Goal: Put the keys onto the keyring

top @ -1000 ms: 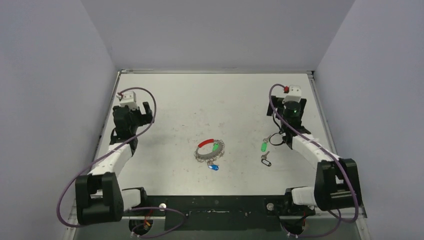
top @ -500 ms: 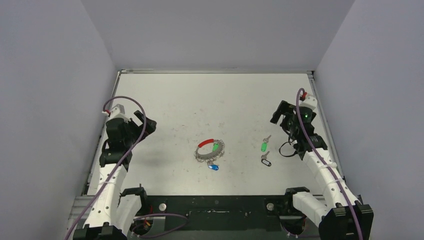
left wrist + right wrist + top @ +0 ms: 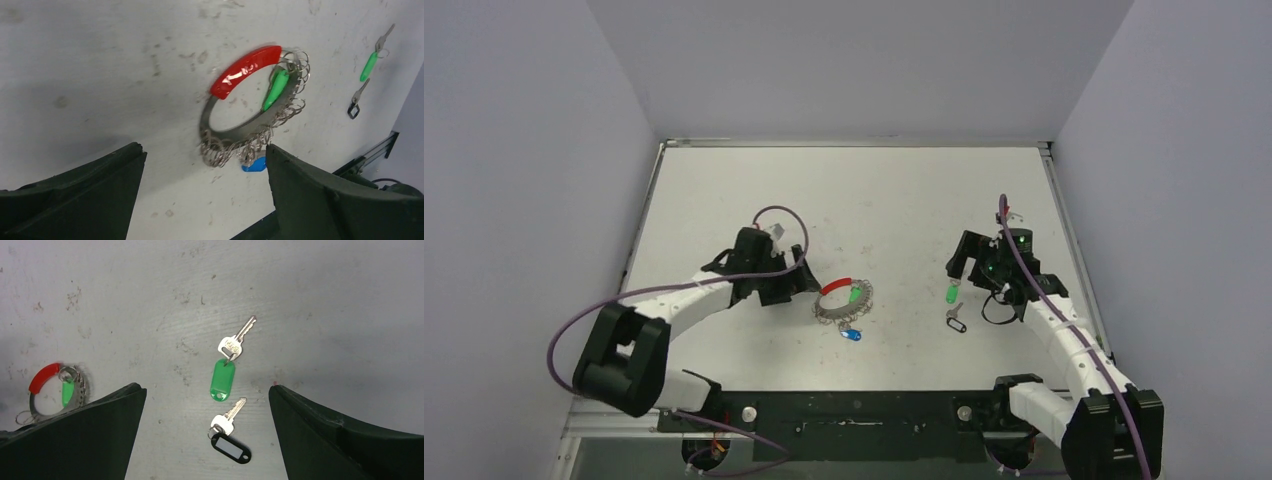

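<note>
The keyring [image 3: 839, 312] lies at mid-table, a silvery coil with a red section [image 3: 245, 70]. A green-tagged key [image 3: 276, 89] and a blue-tagged one [image 3: 255, 165] lie at the keyring [image 3: 235, 134]. My left gripper [image 3: 802, 281] is open just left of it, and in the wrist view the left gripper [image 3: 202, 150] has its fingers on either side of the coil's near edge. A loose green-tagged key [image 3: 223, 375] and a key with a black tag [image 3: 230, 442] lie on the table further right. My right gripper [image 3: 205, 387] hovers open over them, holding nothing.
Grey walls close in the table [image 3: 874, 190] on three sides. A black rail [image 3: 854, 410] with both arm bases runs along the near edge. The right arm's black cable [image 3: 1034, 270] loops just right of the loose keys.
My left arm has swung from the table's left edge in to the keyring. My right gripper has come toward the near edge, over the loose keys. Keys and keyring lie where they were.
</note>
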`<state>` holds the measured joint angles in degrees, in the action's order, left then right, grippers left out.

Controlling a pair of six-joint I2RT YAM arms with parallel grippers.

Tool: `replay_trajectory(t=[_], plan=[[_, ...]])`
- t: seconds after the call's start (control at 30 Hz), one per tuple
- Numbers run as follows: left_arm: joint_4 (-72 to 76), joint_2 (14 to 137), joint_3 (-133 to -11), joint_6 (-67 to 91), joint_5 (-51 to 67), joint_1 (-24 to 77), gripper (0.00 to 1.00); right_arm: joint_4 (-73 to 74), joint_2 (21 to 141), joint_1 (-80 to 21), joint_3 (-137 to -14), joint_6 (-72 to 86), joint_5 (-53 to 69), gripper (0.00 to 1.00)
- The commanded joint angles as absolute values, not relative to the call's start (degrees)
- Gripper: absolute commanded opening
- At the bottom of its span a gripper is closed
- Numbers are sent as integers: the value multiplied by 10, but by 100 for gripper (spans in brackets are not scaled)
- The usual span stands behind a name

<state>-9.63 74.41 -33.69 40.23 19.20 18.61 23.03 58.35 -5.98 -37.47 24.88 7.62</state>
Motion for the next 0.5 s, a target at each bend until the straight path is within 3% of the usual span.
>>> replay_trajectory(t=[0.0, 0.17, 0.3, 0.47], plan=[[-116, 846, -480, 360, 121, 279, 85, 166, 605, -79, -344, 274, 169, 100], [-223, 943, -600, 295, 11, 348, 78, 113, 657, -178, -346, 311, 168, 95], [-285, 1005, -658, 254, -54, 377, 65, 56, 712, -239, -351, 351, 172, 79], [-299, 1032, -659, 242, -63, 384, 61, -40, 794, -288, -351, 411, 189, 66]])
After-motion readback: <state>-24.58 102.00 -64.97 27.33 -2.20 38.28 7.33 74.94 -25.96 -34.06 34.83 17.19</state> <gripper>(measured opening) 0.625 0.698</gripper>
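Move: The left hand has the keyring about 12 cm to its right, almost level in reach and some 5 cm below; the key with the blue tag lies about 9 cm behind the keyring's middle and 2 cm farther right. From the right hand the keyring is roughly 28 cm to the left, 3 cm back and 11 cm down. Nearly beneath that hand lies the green-tagged key, 1 cm ahead and 1 cm left, with the black-tagged key 7 cm back and 1 cm left. Both open, empty hands converge on the keyring, neither yet seen to touch it. The left swings about 8 cm right and some 5 cm forward to come over the red part, then dips, rolling its left side up and turning clockwise; the right sweeps about 13 cm left, sinking and drawing slightly back, turning counter-clockwise. Both grippers close partway. ##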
